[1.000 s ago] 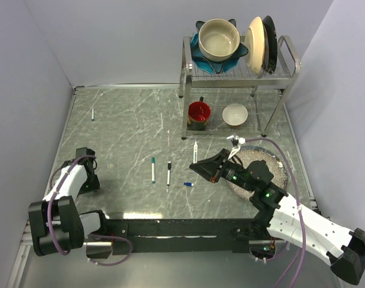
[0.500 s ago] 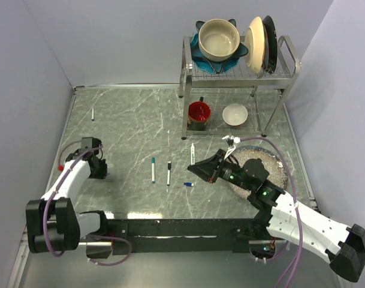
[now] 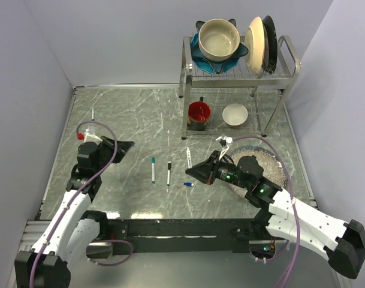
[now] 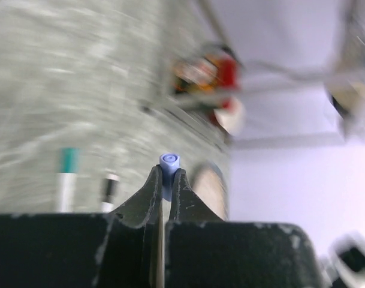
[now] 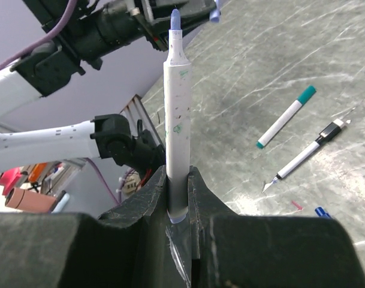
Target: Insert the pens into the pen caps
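Note:
In the left wrist view my left gripper (image 4: 168, 174) is shut on a small blue pen cap (image 4: 169, 160), its open end facing away. From above, that gripper (image 3: 126, 145) hangs over the table's left part and points right. My right gripper (image 5: 177, 180) is shut on the base of a white pen (image 5: 176, 102) with a bare blue tip. From above, this pen (image 3: 189, 157) sticks out of the right gripper (image 3: 192, 169) near the middle. A teal-capped pen (image 3: 153, 169) and a black-capped pen (image 3: 168, 173) lie between the grippers. A loose blue cap (image 3: 189, 184) lies by the right gripper.
A dish rack (image 3: 288, 55) at the back right carries bowls and plates, with a red mug (image 3: 199, 112) and a white bowl (image 3: 235, 114) under it. A round grey plate (image 3: 278, 169) lies beneath the right arm. Another thin pen (image 3: 92, 114) lies far left.
The left arm has swung up from the left edge toward the middle, its gripper now pointing right. The right gripper has shifted slightly left with the pen.

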`<state>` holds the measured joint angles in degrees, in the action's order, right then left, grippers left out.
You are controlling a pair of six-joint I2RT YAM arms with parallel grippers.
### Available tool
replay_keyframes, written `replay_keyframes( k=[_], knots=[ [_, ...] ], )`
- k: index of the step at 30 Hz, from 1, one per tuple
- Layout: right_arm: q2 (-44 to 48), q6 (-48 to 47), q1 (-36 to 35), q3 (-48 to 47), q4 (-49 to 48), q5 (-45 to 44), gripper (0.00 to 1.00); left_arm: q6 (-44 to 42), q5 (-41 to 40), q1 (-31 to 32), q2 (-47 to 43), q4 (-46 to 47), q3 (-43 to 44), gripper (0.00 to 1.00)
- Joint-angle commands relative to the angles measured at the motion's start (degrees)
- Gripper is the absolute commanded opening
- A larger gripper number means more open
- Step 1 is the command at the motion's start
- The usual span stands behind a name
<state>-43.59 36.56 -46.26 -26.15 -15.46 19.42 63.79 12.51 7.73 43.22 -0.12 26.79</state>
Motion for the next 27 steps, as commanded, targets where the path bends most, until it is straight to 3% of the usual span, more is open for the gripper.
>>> replay_keyframes(
  k=[1, 3, 7, 13, 27],
  knots=[
    [-1.0, 1.7, -1.6, -0.7, -6.3, 2.2, 0.0, -1.9, 18.2, 3.9, -0.5, 23.0, -2.7, 0.01],
    [-1.5, 1.0, -3.8, -0.7, -8.0, 1.2, 0.0, -1.6, 19.1, 6.8, -1.0, 30.0, -3.6, 0.01],
    [-3.6, -1.2, -8.3, -0.9, -9.3, -0.5, 0.0, -3.8, 16.8, 15.9, -1.8, 33.7, -3.1, 0.01],
    [-5.5, 0.4, -9.9, 0.5, -14.7, -0.3, 0.0, -4.3, 18.7, 22.8, 0.7, 41.3, -1.9, 0.01],
    [-9.7, 1.2, -11.1, -2.1, -13.8, 0.2, 0.0, -7.3, 14.4, 25.0, -0.3, 38.5, 1.0, 0.01]
  ],
)
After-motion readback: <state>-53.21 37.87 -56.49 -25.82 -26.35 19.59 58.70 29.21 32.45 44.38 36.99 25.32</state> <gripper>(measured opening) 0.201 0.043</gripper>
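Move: The left hand holds the blue cap; the tip of the pen it is meant for lies about 19 cm to its right, 8 cm back and 11 cm higher. On the table some 19 cm below it, the teal pen lies 5 cm to its right and level with it, the black-capped pen 13 cm to its right and 2 cm back. The right hand grips that upward-pointing pen; the held cap is some 20 cm to its left, 14 cm ahead and 4 cm lower. Rightward, up and back towards the upright pen goes the left hand, roughly 14 cm across and 11 to 12 cm each in rise and draw-back, while it turns some 40 degrees clockwise and tips its fingers up, still pinching the cap. The right hand brings the pen to meet it, about 5 cm left and 4 cm back, turning slightly counter-clockwise, grip kept. ##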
